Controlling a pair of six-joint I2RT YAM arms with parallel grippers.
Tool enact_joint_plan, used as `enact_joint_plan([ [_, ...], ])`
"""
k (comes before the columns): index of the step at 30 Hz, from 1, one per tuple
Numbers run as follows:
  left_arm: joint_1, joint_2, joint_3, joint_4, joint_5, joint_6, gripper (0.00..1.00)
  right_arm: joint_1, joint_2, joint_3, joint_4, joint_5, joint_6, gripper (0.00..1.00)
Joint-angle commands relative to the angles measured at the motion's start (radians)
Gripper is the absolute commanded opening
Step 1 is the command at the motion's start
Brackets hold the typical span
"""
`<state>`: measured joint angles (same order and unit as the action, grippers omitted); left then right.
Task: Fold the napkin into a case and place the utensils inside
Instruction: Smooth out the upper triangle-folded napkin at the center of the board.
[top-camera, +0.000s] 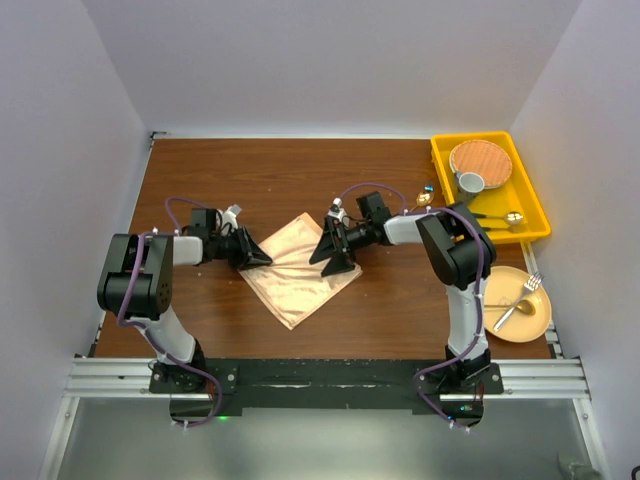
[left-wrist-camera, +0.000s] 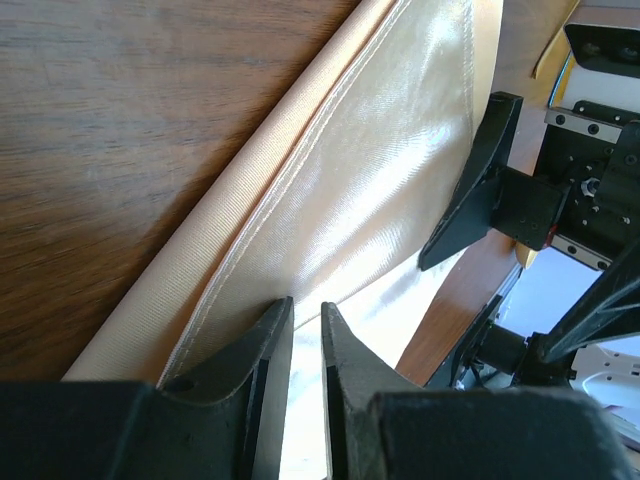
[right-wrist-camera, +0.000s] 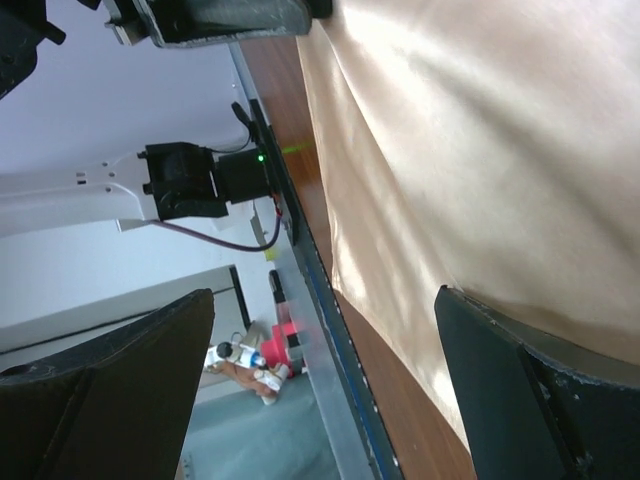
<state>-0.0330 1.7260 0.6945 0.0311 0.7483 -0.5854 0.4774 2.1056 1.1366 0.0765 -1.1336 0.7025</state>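
The peach satin napkin (top-camera: 300, 270) lies folded in a diamond shape at the table's middle, its hemmed layers filling the left wrist view (left-wrist-camera: 340, 180). My left gripper (top-camera: 265, 257) (left-wrist-camera: 307, 303) sits at its left corner, jaws nearly together and pinching the cloth. My right gripper (top-camera: 335, 258) (right-wrist-camera: 325, 295) stands wide open at the napkin's right side (right-wrist-camera: 480, 150), one finger resting over the cloth edge and nothing held. Of the utensils, a silver fork (top-camera: 527, 287) and a gold spoon (top-camera: 508, 313) lie on a yellow plate (top-camera: 540, 322). Another gold spoon (top-camera: 508, 217) lies in the tray.
A yellow tray (top-camera: 440, 165) at the back right holds a wood-toned plate (top-camera: 480, 158) and a white cup (top-camera: 470, 183). A small blue and gold piece (top-camera: 427, 195) lies beside the tray. White walls enclose the table on three sides.
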Motion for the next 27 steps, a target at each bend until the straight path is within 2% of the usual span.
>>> enact_joint_plan([
  [1, 0.012, 0.037, 0.002, -0.063, -0.130, 0.061, 0.23, -0.014, -0.039, -0.015, -0.230, -0.022, -0.150, 0.95],
  [5, 0.010, 0.032, 0.017, -0.063, -0.098, 0.088, 0.25, -0.014, -0.076, 0.009, -0.277, -0.035, -0.175, 0.84],
  [7, 0.004, 0.020, 0.043, -0.083, -0.073, 0.122, 0.29, -0.016, -0.108, 0.040, -0.369, -0.040, -0.239, 0.72],
  [9, -0.011, -0.005, 0.068, -0.123, -0.027, 0.197, 0.33, -0.016, -0.133, 0.115, -0.476, -0.034, -0.309, 0.62],
  [13, -0.024, -0.092, 0.114, -0.164, 0.023, 0.330, 0.42, -0.019, -0.147, 0.259, -0.578, 0.006, -0.371, 0.49],
  [18, -0.025, -0.143, 0.224, -0.259, 0.017, 0.519, 0.43, -0.019, -0.086, 0.368, -0.644, 0.115, -0.478, 0.30],
  [23, -0.030, -0.053, 0.344, -0.319, -0.047, 0.653, 0.53, -0.019, -0.016, 0.370, -0.738, 0.245, -0.624, 0.19],
  [27, -0.044, 0.053, 0.471, -0.372, -0.090, 0.720, 0.58, -0.019, -0.015, 0.292, -0.722, 0.302, -0.675, 0.16],
])
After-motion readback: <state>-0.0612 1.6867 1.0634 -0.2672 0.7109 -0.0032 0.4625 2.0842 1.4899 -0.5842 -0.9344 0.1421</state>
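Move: The upper triangle of the napkin has its middle about 4 cm to the left of my right hand, some 4 cm ahead and 4 cm below. From that hand the napkin's far corner lies about 12 cm ahead and 3 cm left, its right corner level and 9 cm to the right. From my left hand, whose fingertips rest on the napkin's left part, the triangle's middle is about 7 cm to the right and 3 cm ahead. I finish my right hand's sweep over the napkin, some 2 cm right and back, then lift it about 8 cm while swinging forward, closing the wide-open fingers almost fully, and bring it down again some 5 cm towards the upper triangle's right half, fingers tipping downward. My left hand comes off the napkin, rising and going forward about 7 cm each, its fingers opening and swinging up roughly 30 degrees. ##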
